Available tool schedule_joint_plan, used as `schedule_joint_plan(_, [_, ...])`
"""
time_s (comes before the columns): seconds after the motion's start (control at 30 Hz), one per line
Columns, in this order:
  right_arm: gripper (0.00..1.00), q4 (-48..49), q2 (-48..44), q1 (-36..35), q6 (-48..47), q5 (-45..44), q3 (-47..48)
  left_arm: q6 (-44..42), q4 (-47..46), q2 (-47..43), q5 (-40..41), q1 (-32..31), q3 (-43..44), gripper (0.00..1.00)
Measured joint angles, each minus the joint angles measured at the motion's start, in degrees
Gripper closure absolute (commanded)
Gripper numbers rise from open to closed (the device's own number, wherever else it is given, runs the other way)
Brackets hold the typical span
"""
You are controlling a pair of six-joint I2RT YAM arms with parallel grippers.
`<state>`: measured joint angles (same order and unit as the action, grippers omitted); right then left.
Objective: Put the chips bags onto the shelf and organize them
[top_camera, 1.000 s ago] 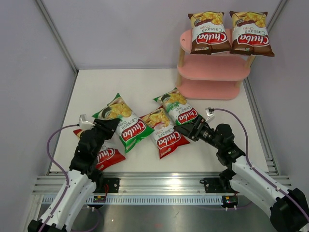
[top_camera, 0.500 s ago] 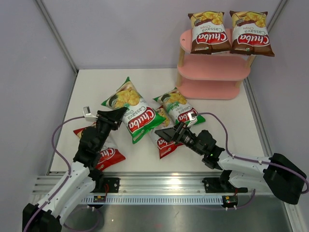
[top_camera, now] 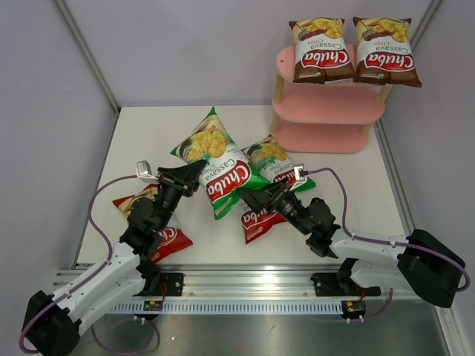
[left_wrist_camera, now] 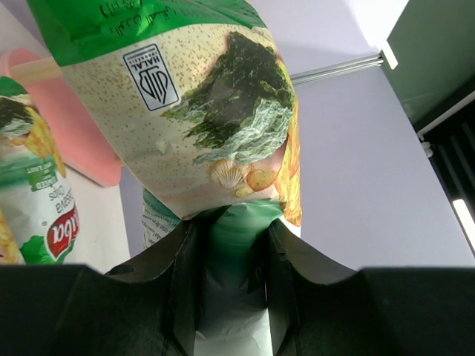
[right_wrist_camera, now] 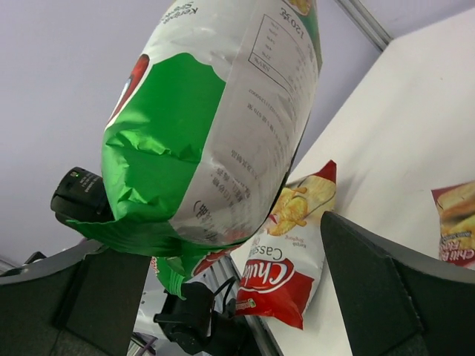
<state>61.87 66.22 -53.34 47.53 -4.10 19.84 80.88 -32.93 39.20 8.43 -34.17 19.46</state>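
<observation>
My left gripper is shut on the left edge of a green chips bag and holds it raised off the table. In the left wrist view the bag stands up from between the fingers. My right gripper is open just beside that bag's lower edge, over a red bag. In the right wrist view the green bag hangs ahead of the wide-apart fingers. A second green bag lies flat. Another red bag lies by the left arm. Two brown bags lie on the pink shelf's top board.
The shelf stands at the far right corner against the walls, and its middle and bottom boards are bare. White walls with metal rails enclose the table on three sides. The metal rail runs along the near edge.
My left gripper has lifted the green bag and carried it up and towards the far right. My right gripper has swung left and now sits close under that bag.
</observation>
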Motion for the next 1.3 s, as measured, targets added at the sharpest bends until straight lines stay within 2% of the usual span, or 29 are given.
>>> schedule_joint_plan(0.4, [0.00, 5.2, -3.1, 0.0, -4.2, 6.8, 0.0, 0.1, -3.8, 1.1, 0.0, -1.8, -0.1, 0.82])
schedule_joint_plan(0.7, [0.00, -4.9, -6.1, 0.0, -4.2, 1.2, 3.8, -1.6, -14.0, 6.8, -3.2, -2.0, -0.5, 0.83])
schedule_joint_plan(0.77, [0.04, -7.4, -6.1, 0.0, -4.2, 0.7, 5.6, -1.9, -17.1, 8.0, -3.8, -2.1, -0.7, 0.82])
schedule_joint_plan(0.87, [0.18, -9.0, -6.1, 0.0, -4.3, 0.5, 7.0, -2.7, -21.5, 9.8, -4.7, -2.1, -0.9, 0.75])
schedule_joint_plan(0.9, [0.29, -9.2, -6.1, 0.0, -4.4, 0.5, 7.0, -3.0, -22.5, 10.1, -4.9, -2.1, -0.9, 0.70])
schedule_joint_plan(0.97, [0.40, -9.5, -6.3, 0.0, -4.8, 0.5, 7.0, -3.4, -23.8, 10.4, -5.4, -2.1, -1.4, 0.64])
schedule_joint_plan(1.0, [0.49, -9.8, -6.4, 0.0, -5.1, 0.5, 7.0, -3.7, -23.9, 10.4, -5.4, -2.1, -1.7, 0.56])
schedule_joint_plan(1.1, [0.64, -10.9, -7.4, 0.3, -5.8, 0.6, 6.3, -5.0, -22.6, 9.7, -5.7, -2.1, -2.3, 0.37])
schedule_joint_plan(1.13, [0.66, -11.3, -7.8, 0.5, -5.9, 0.7, 6.1, -5.6, -21.5, 9.0, -5.7, -2.1, -2.3, 0.23])
schedule_joint_plan(1.2, [0.68, -11.8, -8.3, 1.4, -5.5, 1.6, 5.8, -7.3, -18.6, 7.4, -5.7, -2.2, -2.3, 0.12])
schedule_joint_plan(1.23, [0.69, -12.0, -8.6, 1.9, -5.2, 2.0, 5.6, -8.3, -16.9, 6.3, -5.7, -2.3, -2.3, 0.01])
schedule_joint_plan(1.3, [0.69, -12.6, -8.9, 3.3, -4.7, 2.6, 5.4, -10.4, -13.0, 3.9, -5.7, -2.7, -2.3, 0.01])
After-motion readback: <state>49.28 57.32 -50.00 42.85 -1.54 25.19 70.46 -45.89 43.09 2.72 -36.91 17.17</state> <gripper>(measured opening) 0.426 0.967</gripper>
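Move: The green chips bag already hangs in the left hand's pinch, its middle about 3 cm ahead of that hand, 4 cm to its right and 2 cm higher. From the open right hand it lies roughly 7 cm ahead, 6 cm left and 6 cm up. Some 23 cm below the right hand, a red bag lies 2 cm ahead and 2 cm right, and another green bag 15 cm ahead and 10 cm right. The held bag's bottom end is taken over by the right hand, which rises about 5 cm, drawing back a little and coming forward again, then shuts on it and shifts slightly down and right. The left hand first carries the bag up and right some 3 cm, its fingers tipping up about 10 degrees, then opens wide, lets go and sinks a couple of centimetres. ##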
